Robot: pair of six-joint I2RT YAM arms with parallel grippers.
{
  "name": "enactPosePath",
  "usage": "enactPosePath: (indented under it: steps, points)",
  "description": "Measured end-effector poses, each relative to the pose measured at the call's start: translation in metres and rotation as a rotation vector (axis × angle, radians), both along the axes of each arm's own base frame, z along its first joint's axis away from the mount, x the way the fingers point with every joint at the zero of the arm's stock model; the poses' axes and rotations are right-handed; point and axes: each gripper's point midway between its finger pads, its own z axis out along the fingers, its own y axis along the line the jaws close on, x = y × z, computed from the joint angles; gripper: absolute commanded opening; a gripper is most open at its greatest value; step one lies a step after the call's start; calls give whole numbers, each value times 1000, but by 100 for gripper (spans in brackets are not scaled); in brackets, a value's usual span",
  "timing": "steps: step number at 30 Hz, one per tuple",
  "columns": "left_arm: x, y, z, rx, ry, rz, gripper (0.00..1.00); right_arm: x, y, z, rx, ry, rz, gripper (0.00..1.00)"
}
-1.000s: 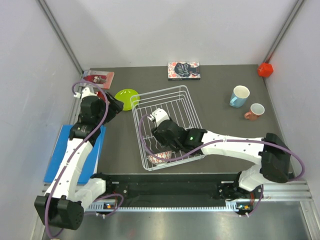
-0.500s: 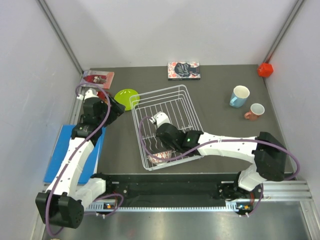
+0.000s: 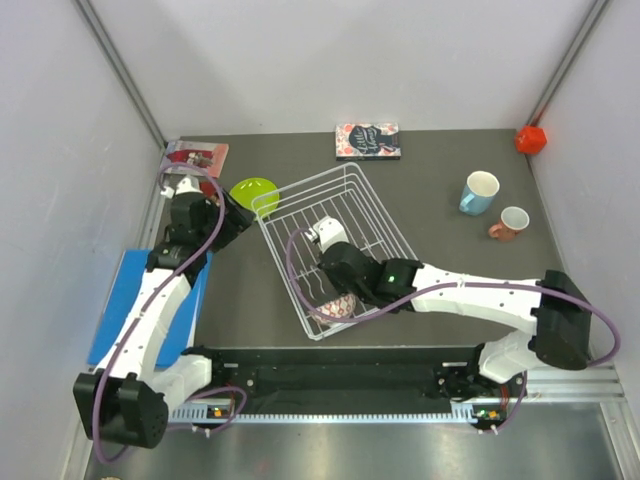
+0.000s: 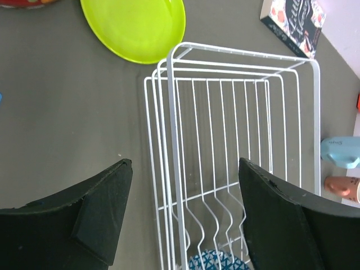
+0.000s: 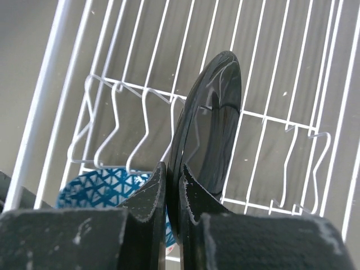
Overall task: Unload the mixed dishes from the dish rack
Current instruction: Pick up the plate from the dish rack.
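The white wire dish rack [image 3: 300,184] sits skewed in the middle of the table. Inside it my right gripper [image 5: 173,180] is shut on the rim of the black plate [image 5: 214,112], which stands on edge among the rack's [image 5: 281,84] bars. The small patterned bowl [image 5: 95,188] lies at the rack's near end [image 3: 338,305]. My left gripper [image 4: 183,169] hangs open above the rack's [image 4: 236,112] left side, holding nothing. The lime-green plate [image 3: 253,190] lies on the table left of the rack. At the right stand the light-blue mug [image 3: 479,192] and the salmon-pink mug [image 3: 511,222].
A floral book [image 3: 368,140] lies at the back, another book [image 3: 197,157] in the back left corner. A red cube [image 3: 531,139] sits at the back right. A blue board [image 3: 150,300] lies under the left arm. Walls close in both sides.
My right gripper has shut on the black plate. The rack has swung, its near end shifting right. The left gripper has sunk a little.
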Motion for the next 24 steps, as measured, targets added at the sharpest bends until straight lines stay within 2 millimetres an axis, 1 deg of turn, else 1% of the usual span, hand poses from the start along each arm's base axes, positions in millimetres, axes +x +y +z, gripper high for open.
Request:
enactPosePath:
  steps: [3, 6, 7, 10, 12, 14, 16, 18, 19, 21, 23, 24]
  points:
    - [2, -5, -8, -8, 26, -28, 78, -1, -1, 15, 7, -21, 5, 0]
    - [6, -12, -22, -11, 70, -65, 77, -6, -2, 34, 22, -48, 18, 0]
    - [7, -15, -28, -13, 89, -76, 77, -7, -3, 43, 29, -64, 21, 0]
    - [10, -22, -42, -16, 140, -107, 78, -8, -12, 69, 39, -125, 18, 0]
    - [13, -26, -44, -17, 150, -127, 79, -7, -21, 85, 52, -166, 9, 0]
    - [17, -29, -35, -23, 135, -144, 80, -8, -29, 99, 53, -208, 15, 0]
    - [22, -34, -17, -39, 97, -168, 80, -14, -38, 116, 40, -280, 47, 0]
    - [27, -42, 3, -62, 50, -201, 80, -26, -44, 128, 17, -370, 95, 0]
    - [29, -47, 13, -76, 26, -225, 80, -34, -45, 131, 3, -415, 124, 0]
    - [29, -57, 27, -100, -9, -271, 80, -53, -48, 129, -68, -515, 200, 0]
    - [25, -70, 37, -121, -31, -335, 82, -66, -48, 118, -181, -617, 269, 0]
    - [20, -78, 40, -124, -38, -374, 83, -71, -49, 108, -270, -668, 306, 0]
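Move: The right fingers already grip the black plate by its upper near edge; its middle lies about 4 cm ahead, 3 cm left and 4 cm below them. The bowl sits some 9 cm straight back and 8 cm lower, and the rack's left corner about 14 cm ahead and 15 cm left. From the open left gripper, the black plate is roughly 7 cm back, 16 cm right and 9 cm lower; the green plate is about 7 cm ahead and 1 cm right, 18 cm down. Keep the right grip shut on the black plate and lift it nearly straight up about 13 cm out of the wires, then draw it back and slightly right over the rack's near part, sinking a little and tipping the fingers up some 40 degrees. Let the open left gripper dip, then rise again as it slides right over the rack's left corner, turning clockwise. ##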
